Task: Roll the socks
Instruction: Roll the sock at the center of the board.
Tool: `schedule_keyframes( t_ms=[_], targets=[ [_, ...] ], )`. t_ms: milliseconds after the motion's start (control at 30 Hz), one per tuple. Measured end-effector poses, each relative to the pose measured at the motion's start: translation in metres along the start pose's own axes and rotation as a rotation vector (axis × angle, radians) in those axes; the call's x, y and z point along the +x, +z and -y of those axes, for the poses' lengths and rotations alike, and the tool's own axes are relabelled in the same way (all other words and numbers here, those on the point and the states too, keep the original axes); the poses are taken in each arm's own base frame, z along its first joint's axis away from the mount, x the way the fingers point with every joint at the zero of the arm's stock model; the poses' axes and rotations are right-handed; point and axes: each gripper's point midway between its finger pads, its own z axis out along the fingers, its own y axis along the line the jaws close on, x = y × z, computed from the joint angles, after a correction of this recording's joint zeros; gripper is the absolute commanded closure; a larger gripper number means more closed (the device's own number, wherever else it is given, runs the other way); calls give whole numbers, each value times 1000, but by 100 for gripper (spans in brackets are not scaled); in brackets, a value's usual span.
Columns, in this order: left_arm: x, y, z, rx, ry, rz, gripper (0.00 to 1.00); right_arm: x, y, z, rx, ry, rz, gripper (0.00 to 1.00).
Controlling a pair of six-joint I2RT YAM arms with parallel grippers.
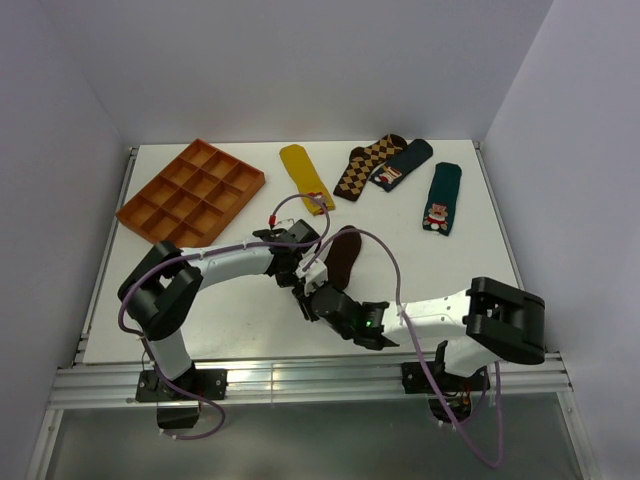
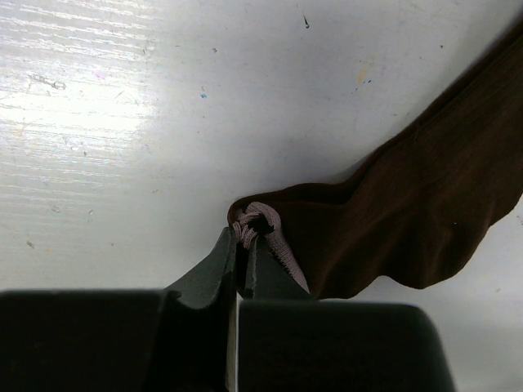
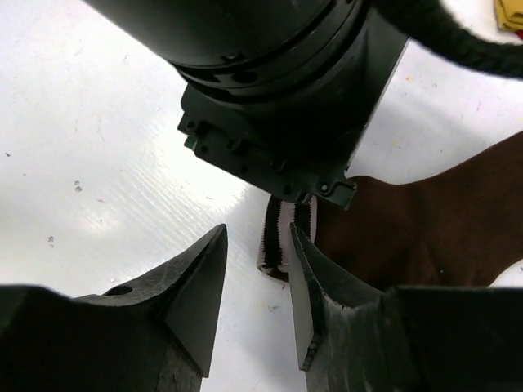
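The dark brown sock (image 1: 343, 258) lies flat near the table's middle, its striped cuff toward the arms. My left gripper (image 1: 297, 278) reaches down onto that cuff end. In the left wrist view the left gripper (image 2: 241, 234) is shut on the bunched pale cuff edge (image 2: 260, 219), and the brown sock (image 2: 409, 212) spreads away to the right. My right gripper (image 3: 257, 237) stands open just in front of the striped cuff (image 3: 286, 233). Its right finger (image 3: 306, 278) is beside the cuff's end, and nothing is between the jaws. The left gripper's black body (image 3: 278, 98) hangs right above.
An orange compartment tray (image 1: 190, 190) sits at the back left. A mustard sock (image 1: 305, 177), a diamond-patterned sock (image 1: 365, 165), a dark blue sock (image 1: 405, 163) and a green sock (image 1: 441, 197) lie along the back. The two arms crowd together at the sock.
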Motion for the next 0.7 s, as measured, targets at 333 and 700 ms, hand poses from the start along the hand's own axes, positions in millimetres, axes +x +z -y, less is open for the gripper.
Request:
schedule_keyframes(
  t_ms=[333,700],
  targets=[
    [1,0,0,6,16,-5,100,26,8,6,10,-33,-70,55],
    [1,0,1,15,19,-15,100,51,18,6,5,-86,-130,55]
  ],
)
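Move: The striped cuff of the brown sock lies about 7 cm below the right gripper, some 3 cm ahead and 1 cm to its left. The left gripper stands roughly 5 cm ahead, 2 cm left and 6 cm lower. The brown foot part stretches away ahead and right, its middle about 8 cm ahead and 5 cm right of the right gripper. For the left gripper, the cuff's middle is some 2 cm back, 2 cm right and 1 cm below. Lower the half-open right gripper about 5 cm, almost straight down towards the free corner of the striped cuff, tipping its left side down some 10 degrees as it sinks. Leave its fingers apart, one either side of that corner. Hold the left gripper still, keeping its pinch on the turned-in edge of the cuff. ##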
